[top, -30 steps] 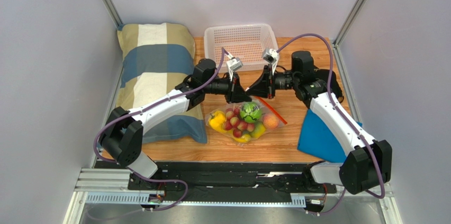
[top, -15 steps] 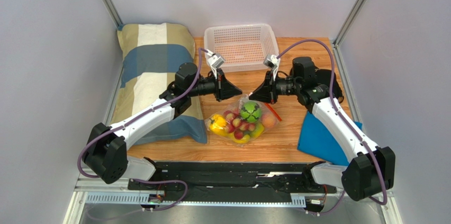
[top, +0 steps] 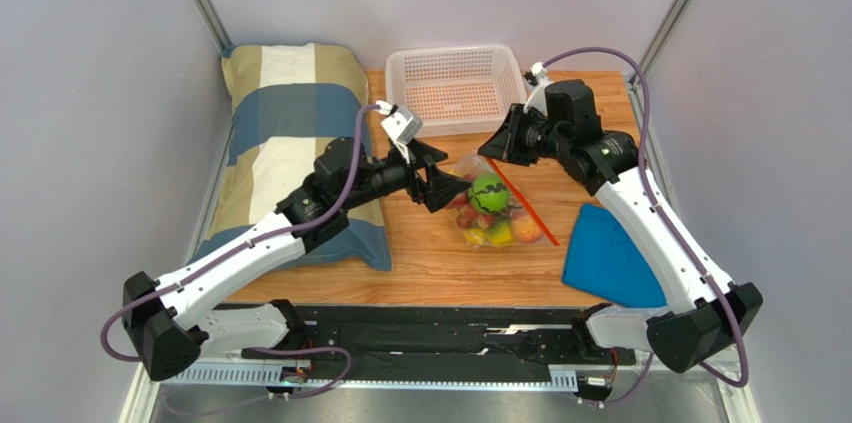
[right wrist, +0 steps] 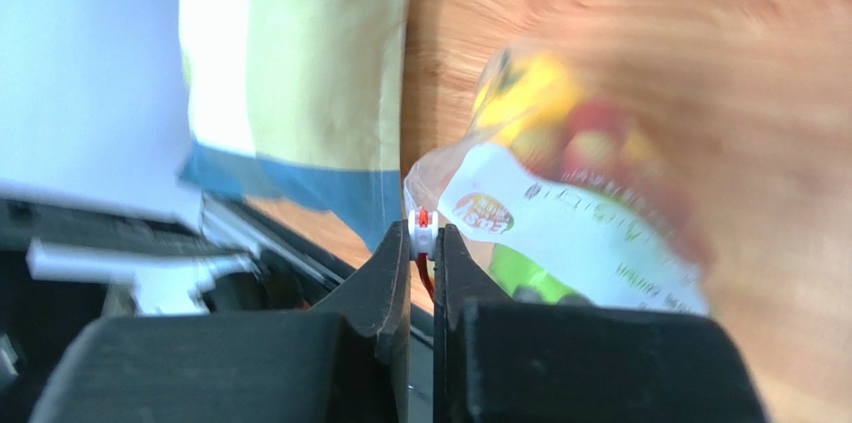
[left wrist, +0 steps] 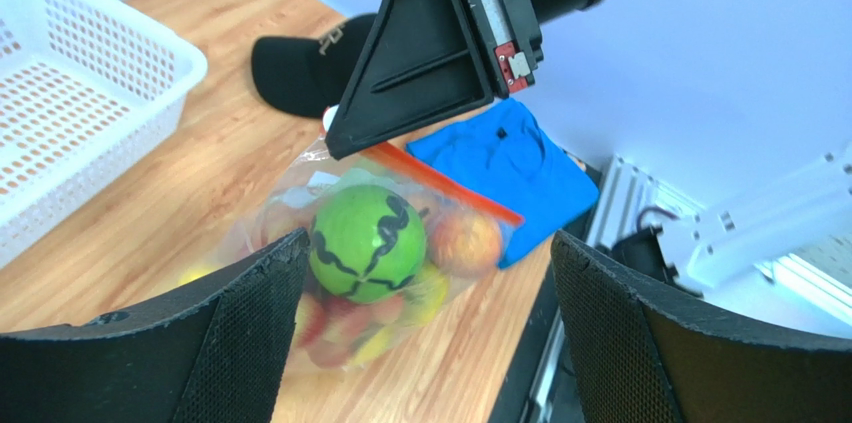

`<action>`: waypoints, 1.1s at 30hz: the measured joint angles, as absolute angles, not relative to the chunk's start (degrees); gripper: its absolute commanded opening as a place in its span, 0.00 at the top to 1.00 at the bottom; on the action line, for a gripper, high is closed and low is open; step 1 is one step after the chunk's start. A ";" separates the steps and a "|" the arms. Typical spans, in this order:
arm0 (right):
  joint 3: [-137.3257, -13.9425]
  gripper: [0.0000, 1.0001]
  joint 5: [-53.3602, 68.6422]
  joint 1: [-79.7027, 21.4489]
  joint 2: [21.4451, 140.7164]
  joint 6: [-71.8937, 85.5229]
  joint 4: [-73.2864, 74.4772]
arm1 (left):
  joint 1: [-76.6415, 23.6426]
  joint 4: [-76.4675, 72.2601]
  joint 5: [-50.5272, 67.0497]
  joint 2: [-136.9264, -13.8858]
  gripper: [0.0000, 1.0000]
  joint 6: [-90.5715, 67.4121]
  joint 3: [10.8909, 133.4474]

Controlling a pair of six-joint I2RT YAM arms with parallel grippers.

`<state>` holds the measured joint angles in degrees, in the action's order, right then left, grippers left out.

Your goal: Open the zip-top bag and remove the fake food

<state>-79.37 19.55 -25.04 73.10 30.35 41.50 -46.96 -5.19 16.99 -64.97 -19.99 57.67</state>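
Observation:
The zip-top bag (top: 495, 218) lies on the wooden table, its red-orange zip strip (top: 530, 211) running along its right side. The fake food inside includes a green ball (top: 488, 193), a peach (left wrist: 465, 243), and red and yellow pieces. My right gripper (top: 490, 150) is shut on the bag's small white and red zip slider (right wrist: 423, 226) at the far end of the strip and lifts that corner. My left gripper (top: 447, 179) is open and empty just left of the bag, its fingers (left wrist: 240, 333) spread wide around the bag (left wrist: 380, 253) without touching it.
A white perforated basket (top: 455, 91) stands at the back. A striped pillow (top: 290, 133) lies on the left, under my left arm. A blue cloth (top: 610, 258) lies at the right front, and a black cap (left wrist: 300, 58) lies behind my right gripper.
My left gripper has drawn back to the left and opened. My right gripper has moved back and right with the slider, and the bag has slid right with it.

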 measured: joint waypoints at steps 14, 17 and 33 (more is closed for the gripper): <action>-89.84 1.00 -11.18 -36.23 76.23 63.11 60.64 | -56.99 -8.34 -5.67 -86.13 0.08 -19.92 62.67; -88.86 1.00 -13.21 -37.10 76.01 66.94 60.97 | -56.97 -7.64 -5.63 -87.46 0.07 -19.73 64.93; -78.94 0.19 -13.72 -34.72 67.61 54.04 54.30 | -50.28 -0.34 12.34 -89.69 1.00 -22.50 70.26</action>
<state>-78.94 -13.72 -34.72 67.61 54.04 54.30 -50.28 -0.34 12.34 -89.69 -22.50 70.26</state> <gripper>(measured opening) 0.794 0.007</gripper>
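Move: Just under the right fingertips, which already hold the zip-top bag by its white slider, the upper end of the red zip strip lies about 5 cm ahead of the open left hand, 6 cm to its right and 7 cm lower; from the right hand it is 1 cm back, 1 cm right and 3 cm down. Inside the bag, from the left hand, the watermelon sits 3 cm ahead, 6 right, 11 below, the peach 2 cm back, 12 right, 14 below. Reaching right and down with fingers wide, the left hand travels about 8 cm right, 10 down and 5 forward to the zip strip beside the slider, then shuts and pinches it. Meanwhile the right hand turns the held corner some 40 degrees clockwise, then opens, lets go and edges a couple of centimetres right, turning partly back. ##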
